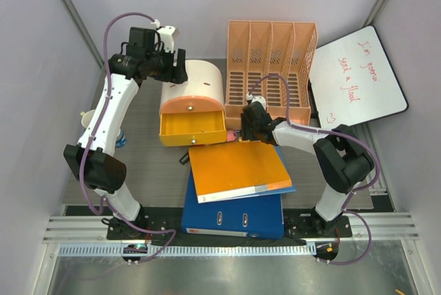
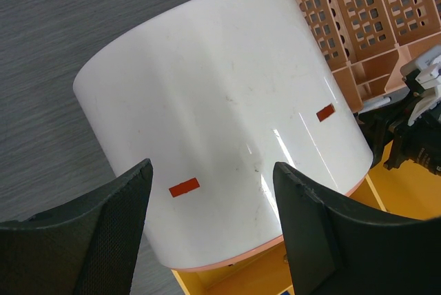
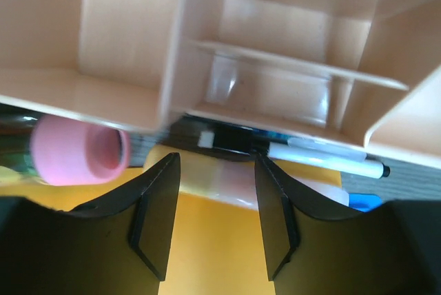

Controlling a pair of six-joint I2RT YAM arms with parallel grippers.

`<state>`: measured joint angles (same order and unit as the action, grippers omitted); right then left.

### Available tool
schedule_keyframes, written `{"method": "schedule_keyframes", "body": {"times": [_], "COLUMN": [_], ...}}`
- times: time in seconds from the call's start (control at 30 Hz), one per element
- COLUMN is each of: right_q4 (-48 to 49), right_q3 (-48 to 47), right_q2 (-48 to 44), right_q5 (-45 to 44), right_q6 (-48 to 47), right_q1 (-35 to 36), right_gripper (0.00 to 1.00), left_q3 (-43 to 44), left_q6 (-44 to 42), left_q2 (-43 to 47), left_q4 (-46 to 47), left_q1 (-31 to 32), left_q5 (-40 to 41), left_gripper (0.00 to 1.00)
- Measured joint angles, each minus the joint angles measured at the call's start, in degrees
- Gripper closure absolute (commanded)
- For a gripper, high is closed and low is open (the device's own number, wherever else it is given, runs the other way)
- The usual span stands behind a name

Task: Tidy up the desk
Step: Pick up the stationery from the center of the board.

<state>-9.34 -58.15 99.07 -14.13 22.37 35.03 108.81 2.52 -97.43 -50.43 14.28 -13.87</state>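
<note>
The dark grey desk [image 1: 155,171] carries a white rounded drawer box [image 1: 196,85] whose yellow drawer [image 1: 193,129] is pulled out. My left gripper [image 1: 173,67] hangs open just above the box's curved top [image 2: 220,102], its fingers [image 2: 124,219] spread and holding nothing. An orange folder [image 1: 238,169] lies on a blue binder [image 1: 234,212]. My right gripper [image 1: 249,128] is open over the folder's far edge [image 3: 207,240], right in front of the peach file organizer [image 1: 272,67]. A pink cap-like thing [image 3: 79,156] and a white marker [image 3: 331,158] lie under the organizer's front lip.
A whiteboard [image 1: 358,74] with red writing leans at the back right. A white cup [image 1: 86,119] and a blue item [image 1: 121,138] sit by the left arm. A small black item [image 1: 185,158] lies beside the folder. Side walls close in left and right.
</note>
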Motion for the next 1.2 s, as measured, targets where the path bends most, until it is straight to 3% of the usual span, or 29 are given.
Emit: {"method": "schedule_keyframes", "body": {"times": [0.27, 0.63, 1.2], "right_q4": [2.34, -3.61, -2.01], "right_q3": [6.23, 11.23, 5.81], "right_q2": [-2.14, -11.39, -5.22], "right_q5": [-3.15, -9.03, -8.00], "right_q6": [0.28, -0.90, -6.47], "right_q1": [0.00, -0.81, -1.42], "right_gripper": [0.48, 0.48, 0.47], "left_q3": [0.00, -0.35, -0.35], "left_q6": [-0.04, -0.04, -1.18], "left_q2": [0.00, 0.00, 0.00], "left_q4": [0.00, 0.00, -0.02], "left_q1": [0.00, 0.00, 0.00], "left_q5": [0.02, 0.24, 0.81], "left_gripper": [0.29, 0.29, 0.28]}}
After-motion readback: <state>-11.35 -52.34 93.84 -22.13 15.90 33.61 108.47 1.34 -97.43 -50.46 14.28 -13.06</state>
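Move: Just under the right fingers, about 3 cm lower and with its middle some 2 cm to their right, lies the yellow-and-pink stick on the orange folder. The black-and-white marker is about 3 cm ahead and 5 cm right of the hand, tucked near the rack's front edge, which runs some 4 cm ahead. The pink cup lies about 7 cm left and 1 cm ahead. From the left hand the stick is roughly 23 cm right, 8 cm back and 27 cm below. Sweeping right by about 7 cm and back by some 4 cm, the right hand first dips 2 cm towards the stick, then rises again, bearing on the stick so as to drag its right end back from the rack. It then eases forward and slightly left, stopping at its starting height over the stick's right half, fingers still half open, tips swung about 10 degrees to the right. ##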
